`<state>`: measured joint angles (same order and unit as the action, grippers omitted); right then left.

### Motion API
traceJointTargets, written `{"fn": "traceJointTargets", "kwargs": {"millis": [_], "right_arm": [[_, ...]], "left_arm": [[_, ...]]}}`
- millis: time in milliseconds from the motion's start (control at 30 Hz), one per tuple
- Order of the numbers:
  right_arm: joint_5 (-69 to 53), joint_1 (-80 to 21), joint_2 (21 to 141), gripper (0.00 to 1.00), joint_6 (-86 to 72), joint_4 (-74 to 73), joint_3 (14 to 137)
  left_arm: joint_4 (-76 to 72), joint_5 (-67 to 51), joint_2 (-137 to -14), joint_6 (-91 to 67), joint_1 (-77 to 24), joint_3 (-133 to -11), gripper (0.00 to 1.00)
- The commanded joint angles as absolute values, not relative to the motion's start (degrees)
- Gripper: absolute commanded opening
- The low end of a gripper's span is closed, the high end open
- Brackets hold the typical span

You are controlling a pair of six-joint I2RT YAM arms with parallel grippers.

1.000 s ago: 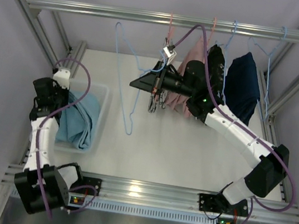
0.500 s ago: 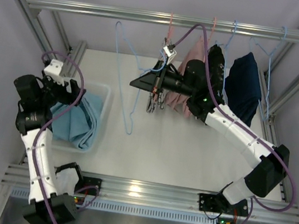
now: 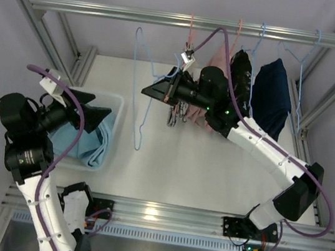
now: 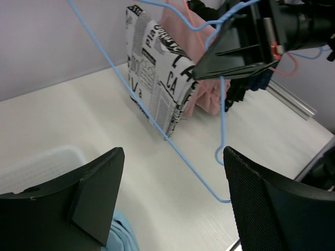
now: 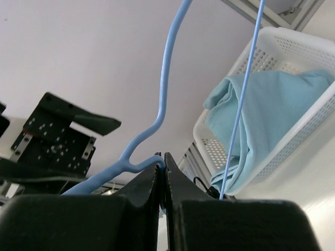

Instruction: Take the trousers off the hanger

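The light blue trousers (image 3: 92,146) lie bunched in the white basket (image 3: 116,100). My left gripper (image 3: 96,118) hovers above them, open and empty, its jaws (image 4: 173,151) wide apart. My right gripper (image 3: 150,91) is shut on the wire of a bare blue hanger (image 3: 137,105) held clear of the top rail; the pinch shows in the right wrist view (image 5: 162,163). Behind it, the newsprint trousers (image 4: 157,78) and the pink trousers (image 4: 204,91) hang from the rail, partly hidden by my right arm in the top view.
A black garment (image 3: 243,74) and a dark navy garment (image 3: 272,100) hang further right on the rail (image 3: 109,11). Frame posts stand at both sides. The blue hanger's near end is held high over the white table (image 3: 200,162).
My left gripper opened, let go of the light blue trousers in the basket, and rose, turning toward the middle. My right gripper kept hold of the blue hanger.
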<state>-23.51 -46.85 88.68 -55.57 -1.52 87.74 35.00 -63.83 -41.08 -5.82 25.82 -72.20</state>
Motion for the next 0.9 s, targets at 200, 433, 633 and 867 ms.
{"fn": "traceJointTargets", "kwargs": {"millis": [200, 433, 633, 867], "right_arm": [[-6.4, -54.3, 92.3, 0.0, -59.9, -13.0, 97.9], [-1.0, -57.1, 94.3, 0.0, -60.4, -17.3, 99.8], [-0.4, -57.4, 96.6, 0.0, -60.2, -17.1, 101.9], [1.8, -56.4, 98.0, 0.0, -59.9, -17.5, 102.6]], "left_arm": [[57.8, -66.1, -42.7, 13.3, 26.3, -79.6, 0.81], [64.1, -62.6, -46.1, 20.1, 26.3, -83.0, 0.81], [72.8, -59.9, -56.2, 22.5, 25.3, -90.3, 0.81], [60.4, -49.5, -61.3, 11.0, 9.9, -90.0, 0.77]]}}
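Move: The empty blue hanger hangs from my shut right fingers; its middle is about 12 cm to the right of my open left hand, some 8 cm ahead and a few centimetres lower. From my right hand, the open left gripper it is brought to is about 14 cm to the left, 8 cm back, roughly level. The basket, with the light-blue trousers in it, is about 14 cm left of my left hand, level with it fore-and-aft, some 25 cm below. I keep the hanger's neck pinched in my right hand and carry it about 5 cm left towards my left gripper, then sink it by nearly as much, turning it some 15 degrees clockwise. My left hand first backs off a couple of centimetres, then reaches forward and down towards the hanger, fingers wide open and tipping down about 20 degrees. ##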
